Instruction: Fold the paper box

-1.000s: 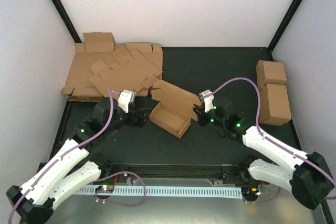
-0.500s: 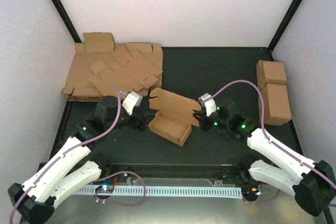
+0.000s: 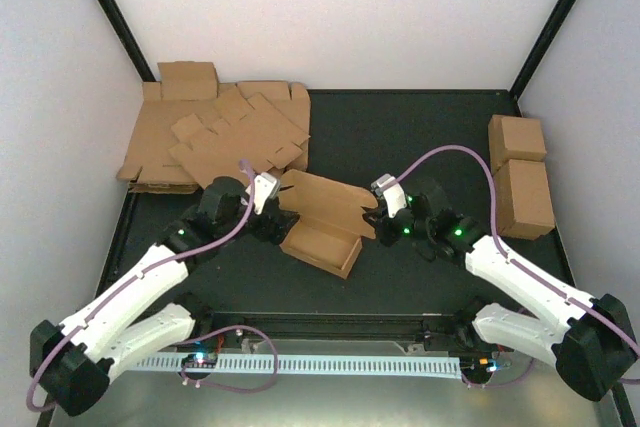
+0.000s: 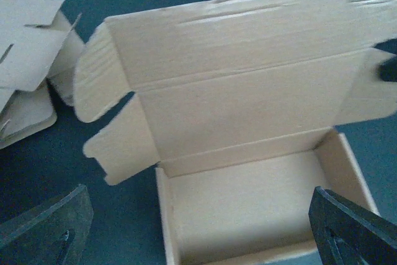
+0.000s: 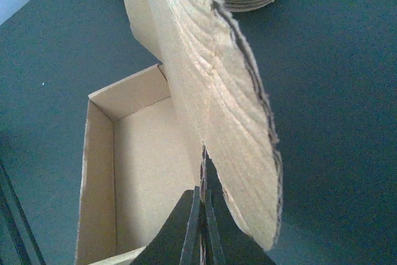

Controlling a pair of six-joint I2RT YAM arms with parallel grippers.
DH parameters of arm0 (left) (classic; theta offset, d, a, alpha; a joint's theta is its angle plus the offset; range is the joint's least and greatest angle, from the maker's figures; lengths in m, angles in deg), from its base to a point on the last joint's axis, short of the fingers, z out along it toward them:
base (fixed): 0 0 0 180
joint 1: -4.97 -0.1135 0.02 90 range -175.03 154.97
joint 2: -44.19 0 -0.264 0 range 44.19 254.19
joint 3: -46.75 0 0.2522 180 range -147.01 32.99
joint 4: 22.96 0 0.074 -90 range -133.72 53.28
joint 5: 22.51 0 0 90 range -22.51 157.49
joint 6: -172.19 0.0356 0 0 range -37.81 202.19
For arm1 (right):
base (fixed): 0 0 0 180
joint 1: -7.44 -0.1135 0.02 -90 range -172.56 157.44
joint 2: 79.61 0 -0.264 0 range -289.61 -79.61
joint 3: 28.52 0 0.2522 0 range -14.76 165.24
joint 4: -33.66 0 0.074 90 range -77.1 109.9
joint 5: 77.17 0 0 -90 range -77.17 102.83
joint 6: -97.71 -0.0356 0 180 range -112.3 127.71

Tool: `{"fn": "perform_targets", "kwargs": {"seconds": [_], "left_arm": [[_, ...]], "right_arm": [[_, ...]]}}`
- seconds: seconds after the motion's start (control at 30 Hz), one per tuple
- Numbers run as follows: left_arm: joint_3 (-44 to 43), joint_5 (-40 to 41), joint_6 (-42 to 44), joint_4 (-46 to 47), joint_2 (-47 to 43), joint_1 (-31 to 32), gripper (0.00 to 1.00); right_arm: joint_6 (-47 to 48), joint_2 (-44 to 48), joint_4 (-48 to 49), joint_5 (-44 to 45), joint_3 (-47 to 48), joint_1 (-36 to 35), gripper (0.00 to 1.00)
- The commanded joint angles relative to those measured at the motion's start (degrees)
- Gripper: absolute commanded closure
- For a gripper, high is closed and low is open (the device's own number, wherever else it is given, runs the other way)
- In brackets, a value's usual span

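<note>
The paper box (image 3: 322,243) lies mid-table as an open brown tray with its lid (image 3: 322,197) raised behind it. My left gripper (image 3: 272,224) is at the tray's left end, wide open. In the left wrist view its dark fingers (image 4: 48,229) stand either side of the paper box tray (image 4: 248,203), and the gripper (image 4: 198,240) holds nothing. My right gripper (image 3: 372,219) is at the lid's right end. In the right wrist view this gripper (image 5: 203,209) is shut on a thin cardboard edge under the rounded side flap (image 5: 229,122) of the lid.
A heap of flat cardboard sheets (image 3: 215,137) fills the back left corner. Two closed cardboard cuboids (image 3: 522,175) stand at the right edge. A white slotted strip (image 3: 330,363) with cables runs along the near edge between the arm bases.
My left arm has moved only slightly, keeping its open gripper at the box's left end. The right gripper stays shut on the lid's edge, and the lid has shifted slightly left.
</note>
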Motion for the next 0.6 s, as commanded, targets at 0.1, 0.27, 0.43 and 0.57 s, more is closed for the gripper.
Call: {"fn": "perform_targets", "kwargs": {"seconds": [0.1, 0.27, 0.43, 0.57], "left_arm": [[-0.2, 1.6, -4.0, 7.3, 6.1, -3.9, 0.01], [0.7, -7.3, -4.1, 13.9, 11.6, -8.9, 0.01], [-1.3, -18.2, -0.9, 15.6, 19.7, -12.6, 0.02], [-1.7, -16.8, 1.0, 16.2, 21.1, -12.7, 0.03]], "right_arm": [[1.0, 0.1, -0.5, -0.1, 1.2, 0.2, 0.94], [1.0, -0.3, -0.5, -0.5, 1.3, 0.2, 0.94], [1.0, -0.6, -0.7, -0.7, 1.5, 0.2, 0.94], [1.1, -0.2, -0.8, -0.6, 1.6, 0.4, 0.94]]}}
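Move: The lid's left side flap is about 8 cm ahead of the open left hand, 1 cm to its left and some 6 cm lower. The box tray's middle is level with that hand fore and aft, 6 cm right and roughly 12 cm below. From the right hand, already on the lid's right end, the flap is about 17 cm left, 5 cm ahead and 2 cm lower. The open left hand reaches about 6 cm forward and sinks 6 cm towards the flap; the right keeps hold. ##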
